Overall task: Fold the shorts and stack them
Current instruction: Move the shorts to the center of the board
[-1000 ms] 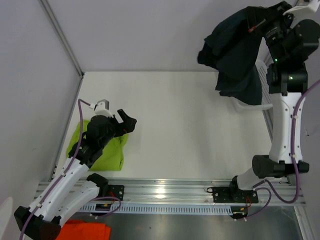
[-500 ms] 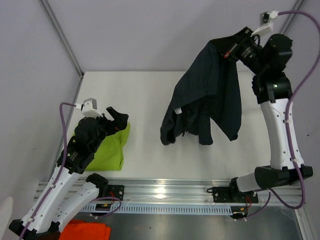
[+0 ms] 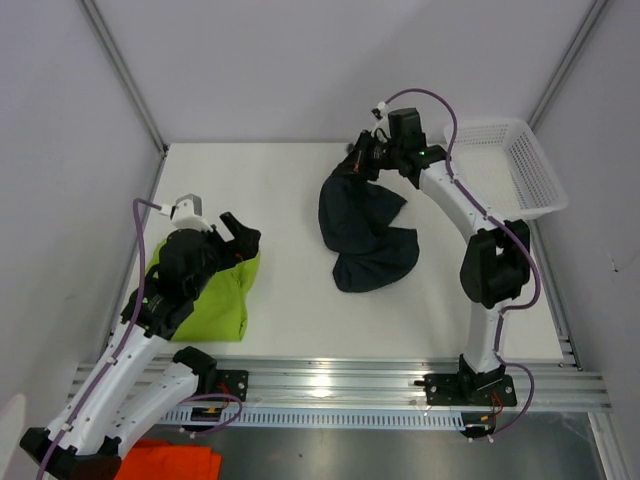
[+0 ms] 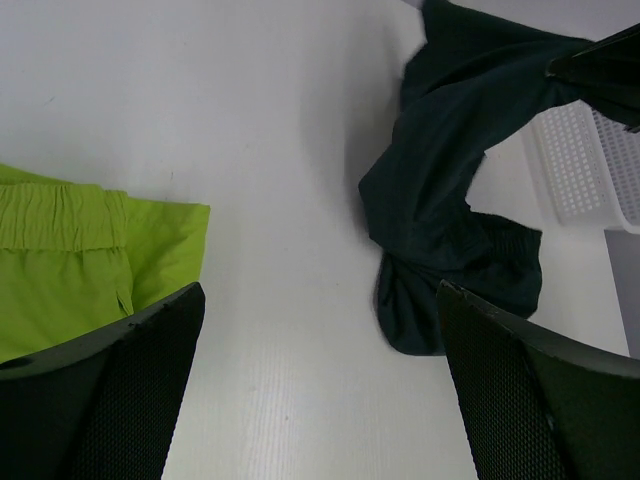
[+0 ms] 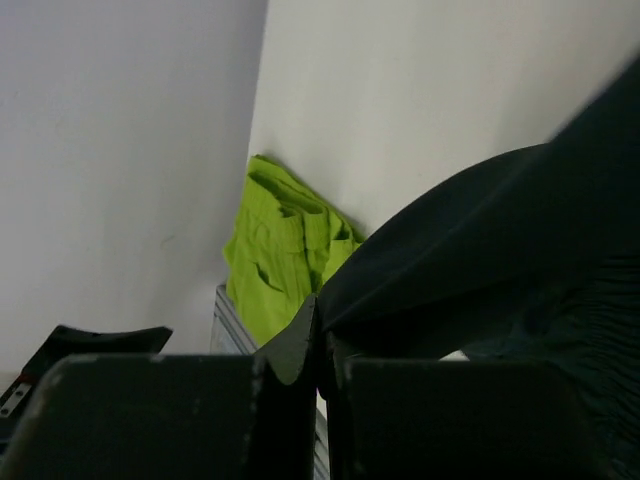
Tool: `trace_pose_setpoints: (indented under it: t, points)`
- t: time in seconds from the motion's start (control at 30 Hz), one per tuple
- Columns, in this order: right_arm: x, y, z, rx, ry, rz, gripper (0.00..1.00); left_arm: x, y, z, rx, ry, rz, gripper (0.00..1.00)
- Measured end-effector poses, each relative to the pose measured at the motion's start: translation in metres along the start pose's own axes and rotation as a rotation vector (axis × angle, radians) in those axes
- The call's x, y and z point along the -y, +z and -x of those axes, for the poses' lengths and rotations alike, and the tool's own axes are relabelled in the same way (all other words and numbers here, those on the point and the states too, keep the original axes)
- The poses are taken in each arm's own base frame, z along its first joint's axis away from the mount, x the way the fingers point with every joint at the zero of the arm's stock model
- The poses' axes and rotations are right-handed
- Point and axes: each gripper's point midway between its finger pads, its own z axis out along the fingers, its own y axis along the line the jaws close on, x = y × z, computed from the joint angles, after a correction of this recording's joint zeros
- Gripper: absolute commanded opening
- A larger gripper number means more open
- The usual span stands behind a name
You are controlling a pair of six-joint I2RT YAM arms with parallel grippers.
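The dark navy shorts [image 3: 362, 228] lie crumpled in the middle of the table, their top edge still lifted. My right gripper [image 3: 358, 160] is shut on that edge, and in the right wrist view the dark fabric [image 5: 500, 240] runs out from between the pressed jaws. The lime green shorts [image 3: 222, 298] lie folded at the left; they also show in the left wrist view [image 4: 70, 270] and, far off, in the right wrist view [image 5: 285, 250]. My left gripper [image 3: 243, 240] hovers open over the green pair's right edge, holding nothing. The dark shorts [image 4: 450, 230] lie ahead of it.
A white mesh basket [image 3: 520, 175] stands at the back right of the table, its corner also showing in the left wrist view [image 4: 590, 170]. An orange cloth [image 3: 170, 462] lies off the table below the front rail. Grey walls close in the left and back.
My right arm has swung down and left from high at the back right, carrying the dark shorts from the air onto the table's middle. The left arm barely moved.
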Motion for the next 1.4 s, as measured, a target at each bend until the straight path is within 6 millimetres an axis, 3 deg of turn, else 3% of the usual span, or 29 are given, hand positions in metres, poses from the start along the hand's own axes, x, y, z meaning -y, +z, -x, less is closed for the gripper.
trace_pose_setpoints:
  t: [0.13, 0.27, 0.4, 0.57, 0.63, 0.77, 0.83, 0.9, 0.97, 1.07, 1.13, 1.17, 1.23, 1.27, 1.33, 1.4]
  points:
    - [-0.041, -0.026, 0.007, 0.060, -0.074, 0.076, 0.00, 0.000, 0.000, -0.001, -0.004, 0.001, 0.000, 0.99]
    - [-0.097, -0.087, 0.008, 0.178, -0.196, 0.168, 0.00, -0.001, 0.001, -0.002, -0.010, 0.002, 0.003, 0.99]
    - [-0.159, -0.160, -0.020, 0.285, -0.339, 0.258, 0.00, -0.002, 0.000, -0.004, -0.019, 0.005, 0.008, 0.99]
    - [-0.232, -0.266, -0.077, 0.424, -0.493, 0.386, 0.00, -0.004, -0.007, -0.005, -0.023, 0.005, 0.007, 0.99]
    - [-0.245, -0.312, -0.091, 0.506, -0.520, 0.408, 0.00, -0.003, -0.012, -0.003, -0.015, 0.002, -0.002, 0.99]
    - [-0.262, -0.383, -0.115, 0.633, -0.550, 0.443, 0.00, -0.002, -0.021, 0.002, -0.002, -0.003, -0.013, 0.99]
    - [-0.270, -0.401, -0.118, 0.674, -0.561, 0.459, 0.00, -0.001, -0.024, 0.004, 0.006, -0.007, -0.018, 0.99]
    - [-0.274, -0.407, -0.115, 0.696, -0.561, 0.459, 0.00, 0.000, -0.028, 0.007, 0.014, -0.010, -0.024, 0.99]
    - [-0.273, -0.395, -0.106, 0.679, -0.547, 0.438, 0.00, 0.000, -0.028, 0.008, 0.016, -0.011, -0.026, 0.99]
    - [-0.266, -0.348, -0.078, 0.615, -0.509, 0.389, 0.00, 0.001, -0.027, 0.007, 0.009, -0.010, -0.027, 0.99]
    - [-0.250, -0.292, -0.051, 0.544, -0.463, 0.336, 0.00, 0.001, -0.026, 0.005, -0.001, -0.008, -0.025, 0.99]
    - [-0.238, -0.259, -0.039, 0.499, -0.434, 0.308, 0.05, 0.001, -0.024, 0.004, -0.007, -0.006, -0.024, 0.99]
    - [-0.206, -0.186, -0.018, 0.397, -0.356, 0.252, 0.47, 0.001, -0.022, 0.002, -0.017, -0.004, -0.019, 0.99]
    - [-0.192, -0.157, -0.011, 0.363, -0.328, 0.230, 0.79, 0.001, -0.021, 0.001, -0.021, -0.002, -0.017, 0.99]
    - [-0.141, -0.075, -0.003, 0.227, -0.244, 0.149, 0.85, 0.000, -0.019, -0.001, -0.027, -0.001, -0.013, 0.99]
    - [-0.090, -0.008, -0.002, 0.124, -0.179, 0.065, 0.86, -0.002, -0.017, -0.004, -0.038, 0.001, -0.008, 0.99]
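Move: Below the right hand, which holds the dark shorts by one end, the board's center lies about 24 cm down, 8 cm back and 6 cm to its left. The shorts' bulk drapes onto the board some 9 cm back and 4 cm right of that hand, about 20 cm below it. The folded green shorts lie some 25 cm back and 45 cm left of it. From the idle left hand, the board's center is about 11 cm ahead, 21 cm right and 24 cm below. Swinging the gripped dark shorts up and back towards the bases, about 35 cm each way and a little right, the right hand tips its fingers upward some 50 degrees. It then whips forward, down and left over the board, tilting the fingers back down, and opens wide late in this swing, letting go of the shorts while still well above the board. ##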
